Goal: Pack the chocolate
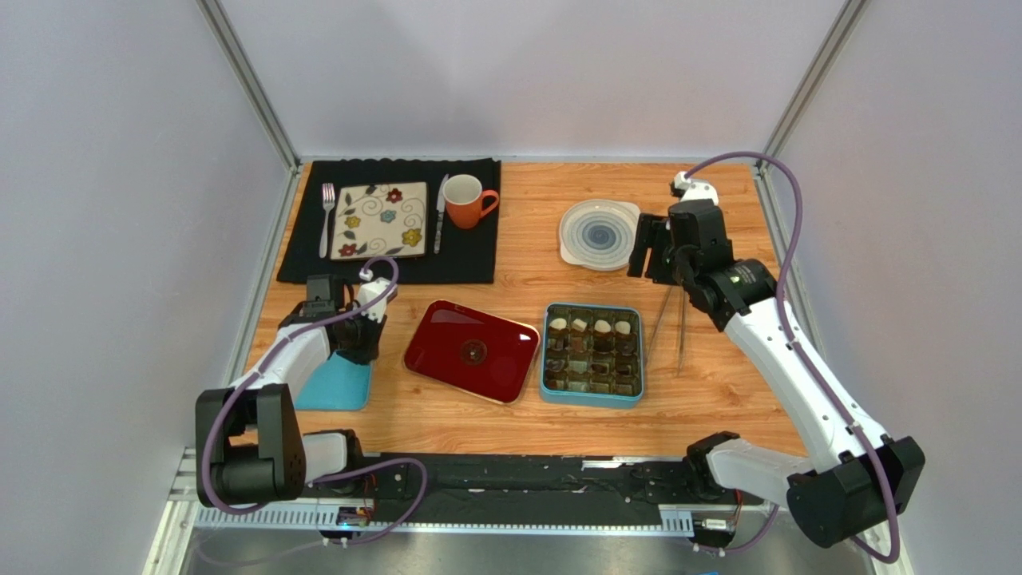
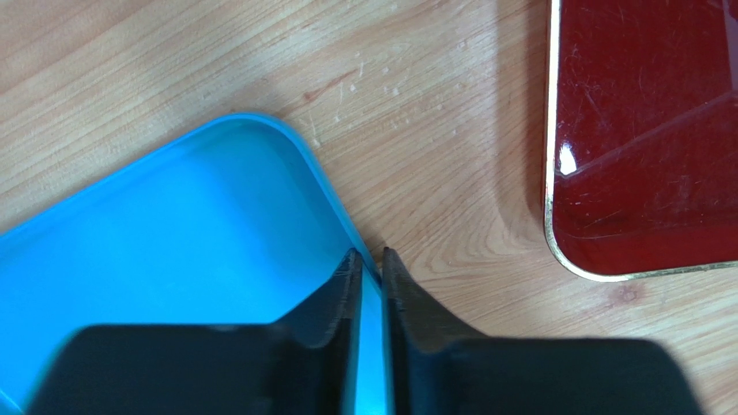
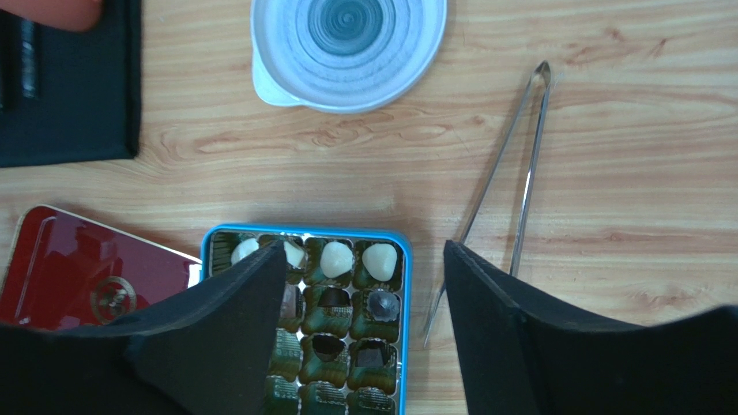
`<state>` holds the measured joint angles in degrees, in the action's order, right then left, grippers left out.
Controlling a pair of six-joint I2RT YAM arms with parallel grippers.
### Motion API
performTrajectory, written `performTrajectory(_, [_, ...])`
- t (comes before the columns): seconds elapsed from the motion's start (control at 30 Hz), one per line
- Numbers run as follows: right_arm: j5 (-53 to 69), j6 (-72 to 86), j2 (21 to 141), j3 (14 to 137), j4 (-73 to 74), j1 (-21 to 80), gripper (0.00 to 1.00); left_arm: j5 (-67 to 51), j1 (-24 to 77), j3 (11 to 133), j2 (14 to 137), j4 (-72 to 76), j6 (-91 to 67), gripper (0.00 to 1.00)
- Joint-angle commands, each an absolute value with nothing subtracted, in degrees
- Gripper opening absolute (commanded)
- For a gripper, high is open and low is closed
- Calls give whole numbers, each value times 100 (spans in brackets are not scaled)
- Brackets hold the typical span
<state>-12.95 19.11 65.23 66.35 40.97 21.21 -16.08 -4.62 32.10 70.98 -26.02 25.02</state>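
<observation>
The chocolate (image 1: 590, 350) sits in the gridded insert of the teal box (image 1: 546, 359): white pieces (image 3: 335, 258) along the far row, dark ones (image 3: 381, 304) in front of them. My right gripper (image 3: 364, 251) hangs open above the box's far right corner, holding nothing; in the top view it (image 1: 655, 254) is beyond the box. My left gripper (image 2: 368, 262) has its jaws drawn close on the raised rim of the blue lid (image 2: 173, 251), one finger inside the rim and one outside. The blue lid (image 1: 330, 386) lies flat on the table at the left.
Metal tongs (image 3: 520, 190) lie on the wood right of the box. A dark red tray (image 1: 470, 350) lies between lid and box. A white round dish (image 1: 599, 234) is at the back. A black mat (image 1: 468, 258) carries a plate, fork, knife and orange mug (image 1: 466, 200).
</observation>
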Motion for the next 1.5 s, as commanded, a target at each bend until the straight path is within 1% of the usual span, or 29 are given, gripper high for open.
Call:
performTrajectory(0.0, [-1493,2170,6662,6224,3876,2153,65,-1556,-457,3181,7137,-2786,2400,11])
performTrajectory(0.07, [-1582,2250,6671,5986,3823,2145,61,-1617,-457,3312,6979,-2944,2364,7])
performTrajectory(0.17, [-1749,2399,6758,5766,3788,2145,59,-1766,-457,3593,6715,-3269,2338,5])
performTrajectory(0.43, [-2101,2795,7312,5555,4096,2145,51,-2144,-448,4464,5969,-4314,2224,3])
performTrajectory(0.53, [-2083,2839,7304,5335,4017,2145,51,-2381,-457,4991,5766,-4745,2180,1])
performTrajectory(0.57, [-2066,2874,7286,5291,3990,2145,51,-2582,-448,5332,5731,-4868,2145,0])
performTrajectory(0.63, [-2030,2874,7277,5142,3911,2145,51,-2837,-457,5702,5687,-5255,2110,0])
performTrajectory(0.67, [-2039,2900,7303,5098,3902,2145,50,-3178,-457,6061,5687,-5369,2066,0])
performTrajectory(0.8, [-1881,2962,7286,4887,3788,2145,49,-4278,-457,6801,5730,-5879,1855,0])
performTrajectory(0.83, [-1872,2988,7277,4800,3779,2145,47,-4759,-457,6942,5765,-5958,1811,0])
performTrajectory(0.9, [-1794,3041,7207,4711,3718,2145,45,-5183,-448,7311,5844,-6116,1697,0])
performTrajectory(0.93, [-1758,3058,7181,4624,3692,2145,43,-5664,-457,7521,5880,-6161,1661,0])
performTrajectory(1.0, [-1557,3111,7146,4509,3569,2145,41,-6141,-457,7672,5941,-6179,1574,0])
performTrajectory(1.03, [-1486,3207,7111,4457,3525,2145,38,-6596,-457,7777,5976,-6179,1486,0])
performTrajectory(1.1, [-1293,3322,7084,4281,3358,2153,37,-7064,-457,7848,6046,-6118,1433,0])
performTrajectory(1.13, [-1196,3470,7067,4202,3279,2162,37,-7493,-457,7849,6073,-6021,1241,0])
performTrajectory(1.2, [-986,3655,7058,4044,3025,2214,36,-7960,-457,7796,6099,-5680,1038,0])
performTrajectory(1.27, [-923,3875,7093,3990,2875,2346,35,-8768,-457,7577,6082,-5232,460,0])
performTrajectory(1.3, [-879,3937,7110,3999,2709,2399,35,-9067,-457,7428,6004,-4229,57,0])
performTrajectory(1.33, [-853,3972,7145,4043,2637,2539,35,-9592,-457,6896,5933,-3384,-1409,0])
performTrajectory(1.37, [-818,3999,7189,4113,2585,2610,35,-9711,-422,6612,5863,-2383,-2302,0])
performTrajectory(1.4, [-809,3982,7198,4331,2549,2671,35,-9721,-378,6392,5723,-711,-2964,0])
performTrajectory(1.43, [-817,3903,7198,4490,2575,2768,35,-9851,-361,6155,5678,-338,-3449,0])
performTrajectory(1.47, [-852,3737,7181,4648,2627,2786,35,-9931,-352,6135,5678,-264,-3384,0])
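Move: Right between the left fingers is the near-upright right rim of the blue lid, whose middle lies about 8 cm left and 2 cm back of that hand. The red tray is some 19 cm to this hand's right and 1 cm ahead, the chocolate tin about 41 cm right, level with it. From the right hand the tin's middle is roughly 8 cm left, 8 cm back and 20 cm below; the tongs lie 6 cm right and 3 cm back, the round lid 15 cm ahead and 4 cm left. Pinching the blue lid's rim, the left hand lifts it some 33 cm and swings about 15 cm right, rolling roughly 60 degrees left side down and turning clockwise. The right hand sinks some 18 cm while drawing back 7 cm, fingers tilting down and closing partway, to the outside of the tin's right wall, then pushes leftward with its left finger. ##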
